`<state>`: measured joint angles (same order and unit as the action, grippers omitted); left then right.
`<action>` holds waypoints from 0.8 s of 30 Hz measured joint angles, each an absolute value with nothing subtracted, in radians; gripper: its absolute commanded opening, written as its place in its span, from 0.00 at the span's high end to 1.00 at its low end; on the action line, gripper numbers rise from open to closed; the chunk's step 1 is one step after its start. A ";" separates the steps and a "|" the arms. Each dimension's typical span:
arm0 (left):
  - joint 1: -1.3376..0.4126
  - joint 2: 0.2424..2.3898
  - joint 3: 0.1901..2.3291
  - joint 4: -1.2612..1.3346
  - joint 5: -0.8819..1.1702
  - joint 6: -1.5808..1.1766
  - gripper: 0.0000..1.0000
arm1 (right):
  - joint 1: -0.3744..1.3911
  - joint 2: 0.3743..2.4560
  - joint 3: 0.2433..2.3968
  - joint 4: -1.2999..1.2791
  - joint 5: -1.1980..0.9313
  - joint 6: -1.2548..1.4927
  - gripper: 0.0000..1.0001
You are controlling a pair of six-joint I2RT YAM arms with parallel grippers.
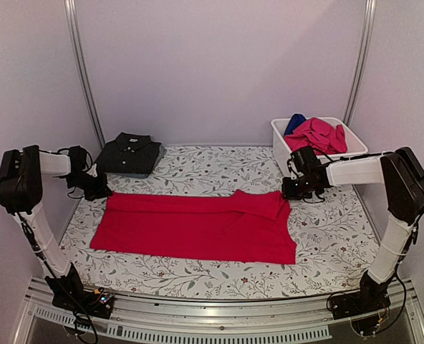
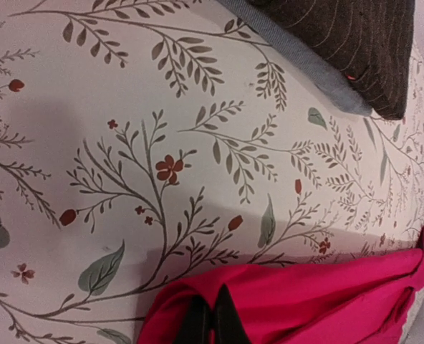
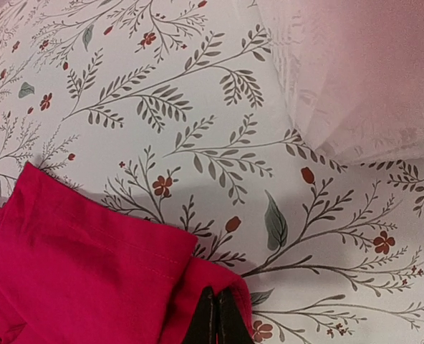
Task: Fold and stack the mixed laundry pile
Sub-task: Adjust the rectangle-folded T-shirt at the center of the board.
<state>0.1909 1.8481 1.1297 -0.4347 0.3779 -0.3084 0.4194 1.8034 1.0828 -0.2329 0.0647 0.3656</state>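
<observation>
A red tee (image 1: 198,226) lies spread flat across the middle of the floral cloth, with its upper right part folded over. My left gripper (image 1: 99,190) is shut on the tee's far left corner (image 2: 305,301), its dark fingertips (image 2: 225,315) pinching the cloth. At the far right, my right gripper (image 1: 292,189) is shut on a raised fold of the tee (image 3: 76,265), fingertips (image 3: 230,315) together. A dark charcoal polo (image 1: 129,154) lies folded at the back left. A magenta-pink garment (image 1: 319,135) and a royal blue one (image 1: 295,122) sit in the tub.
The white tub (image 1: 282,147) stands at the back right, close behind my right gripper; its wall (image 3: 355,72) fills the right wrist view's upper right. The folded polo (image 2: 355,43) lies just beyond my left gripper. The floral cloth (image 1: 198,168) covers the table.
</observation>
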 measured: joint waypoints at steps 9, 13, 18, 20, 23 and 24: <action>0.198 1.913 1.132 -0.397 0.346 -0.334 0.61 | 0.421 1.883 1.188 -0.246 0.065 0.343 0.69; 0.204 1.900 1.145 -0.405 0.301 -0.327 0.53 | 0.422 1.876 1.198 -0.295 0.069 0.340 0.60; 0.202 1.823 1.155 -0.413 0.307 -0.310 0.47 | 0.432 1.814 1.203 -0.367 0.024 0.329 0.58; 0.196 1.792 1.168 -0.410 0.316 -0.297 0.46 | 0.443 1.805 1.246 -0.387 -0.004 0.319 0.58; 0.173 1.757 1.186 -0.403 0.330 -0.276 0.44 | 0.468 1.820 1.364 -0.399 -0.032 0.290 0.57; 0.161 1.749 1.190 -0.402 0.334 -0.270 0.44 | 0.477 1.831 1.406 -0.396 -0.041 0.281 0.57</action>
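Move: Both closed grippers still hold the far corners of the folded T-shirt. Its middle lies about 13 cm back and 28 cm right of the left hand, and roughly 12 cm back and 30 cm left of the right hand, some 4 cm below both. The black shirt sits 17 cm ahead of the left hand and 7 cm to its right; the laundry bin stands about 15 cm ahead of the right hand and 11 cm to its right. Lower the left gripper some 2 cm to lay its corner on the board while the right eases about 2 cm forward, and open both to let go of the T-shirt. Bring the right back again, then lift both clear: the left about 8 cm up, slightly forward and right, tilting up; the right nearly 9 cm up, swinging left and forward. ##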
